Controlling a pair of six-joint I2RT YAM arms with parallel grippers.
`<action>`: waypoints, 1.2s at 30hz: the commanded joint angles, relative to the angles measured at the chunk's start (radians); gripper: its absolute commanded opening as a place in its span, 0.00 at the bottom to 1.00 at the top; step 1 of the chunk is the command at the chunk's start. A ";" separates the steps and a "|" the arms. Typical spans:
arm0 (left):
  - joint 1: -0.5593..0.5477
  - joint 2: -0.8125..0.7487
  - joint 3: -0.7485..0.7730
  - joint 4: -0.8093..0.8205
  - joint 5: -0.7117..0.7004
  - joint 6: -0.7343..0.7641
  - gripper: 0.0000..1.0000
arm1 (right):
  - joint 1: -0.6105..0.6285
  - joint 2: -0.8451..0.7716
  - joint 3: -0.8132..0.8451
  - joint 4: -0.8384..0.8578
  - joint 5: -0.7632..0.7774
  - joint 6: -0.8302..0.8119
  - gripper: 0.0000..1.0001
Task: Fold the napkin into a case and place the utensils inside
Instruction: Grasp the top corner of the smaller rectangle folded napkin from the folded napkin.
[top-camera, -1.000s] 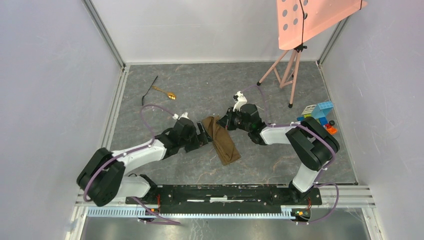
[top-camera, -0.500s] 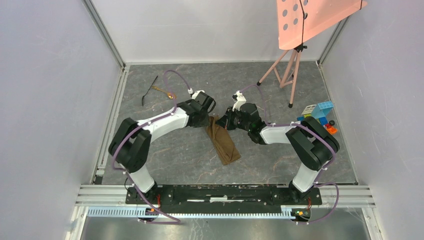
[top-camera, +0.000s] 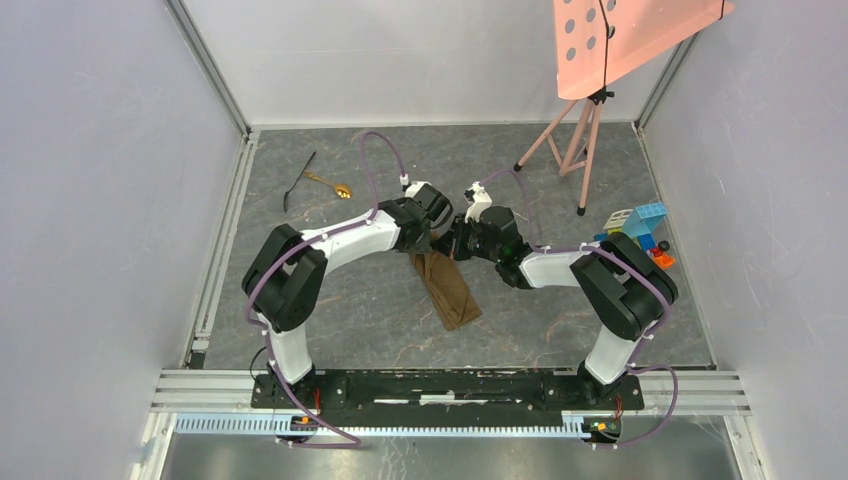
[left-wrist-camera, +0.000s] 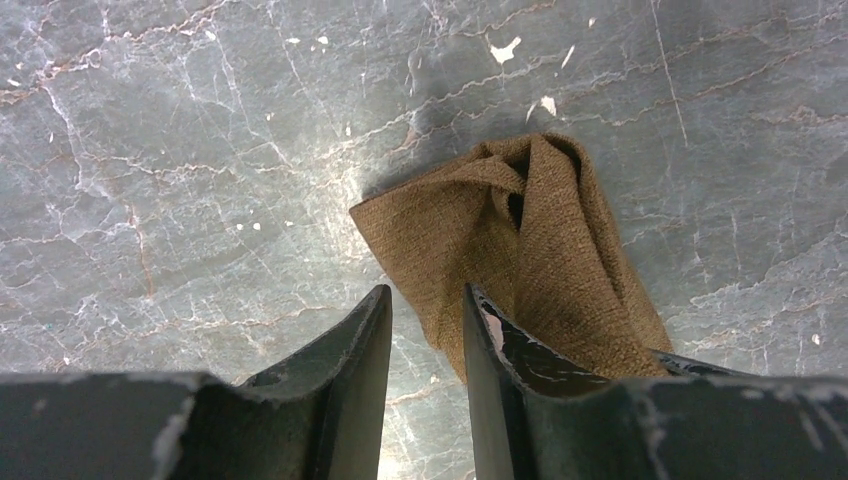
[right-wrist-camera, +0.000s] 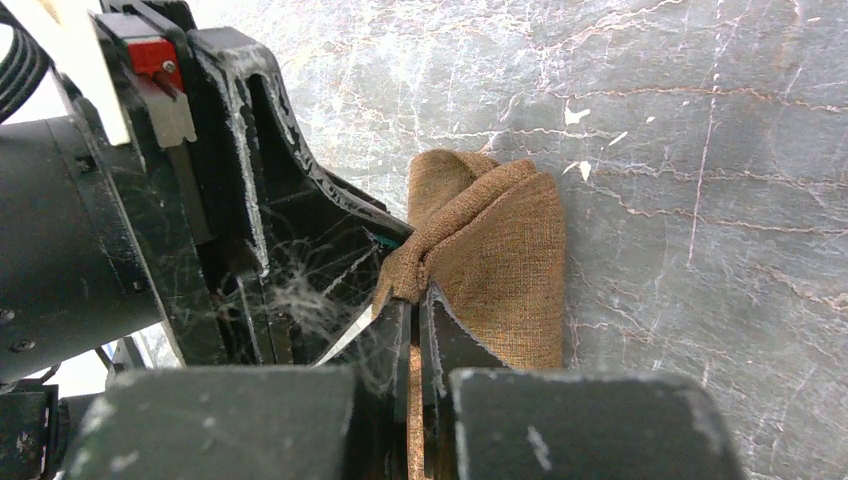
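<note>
The napkin (top-camera: 447, 287) lies mid-table as a narrow brown folded strip, its far end lifted and bunched (right-wrist-camera: 500, 230). My right gripper (right-wrist-camera: 415, 297) is shut on a fold of that far end, and cloth shows between its fingers. My left gripper (left-wrist-camera: 427, 295) hovers at the same end, facing the right one; its jaws are narrowly open with the napkin's edge showing between them. The cloth (left-wrist-camera: 520, 230) lies just past its tips. In the top view the two grippers meet, left (top-camera: 437, 236) and right (top-camera: 457, 244). The utensils, a gold spoon (top-camera: 335, 187) and a thin black one (top-camera: 298, 181), lie at the far left.
A pink perforated board (top-camera: 620, 40) on a tripod (top-camera: 572, 150) stands at the back right. Coloured toy blocks (top-camera: 640, 228) sit by the right wall. Pale walls close in three sides, and a metal rail (top-camera: 450, 385) runs along the near edge.
My left arm has swung from the napkin's left side up to its far end, and its jaws have narrowed. The right gripper has kept its pinch on the cloth.
</note>
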 joint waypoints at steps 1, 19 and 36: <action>-0.001 0.031 0.056 0.012 -0.043 0.057 0.40 | 0.004 0.014 0.024 0.047 -0.012 -0.002 0.00; -0.001 0.033 0.056 0.055 -0.043 0.074 0.10 | 0.018 0.037 0.065 -0.001 0.000 -0.014 0.00; 0.093 -0.207 -0.235 0.350 0.200 0.022 0.02 | 0.105 0.193 0.234 -0.180 0.078 -0.110 0.00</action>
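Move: The left hand is over the napkin's top end, its half-open fingers astride the corner it wants: about 1 cm ahead and some 2 cm below. The fold pinched by the right fingers is about 6 cm to its right and 1 cm higher. The napkin's near end lies roughly 16 cm back and 8 cm right, the golden spoon about 15 cm ahead and 19 cm left. From the right hand, the corner is about 6 cm left, 2 cm ahead, 4 cm down. Half-open left fingers close on the napkin's top corner, easing about 1 cm forward and down as they shut, then lift some 2 cm, drifting back and a little left with a roll of about 10 degrees. The right hand holds nearly still at first, then, keeping its pinch on the fold, carries it about 4 cm left towards the left fingers and sinks 3 cm. ##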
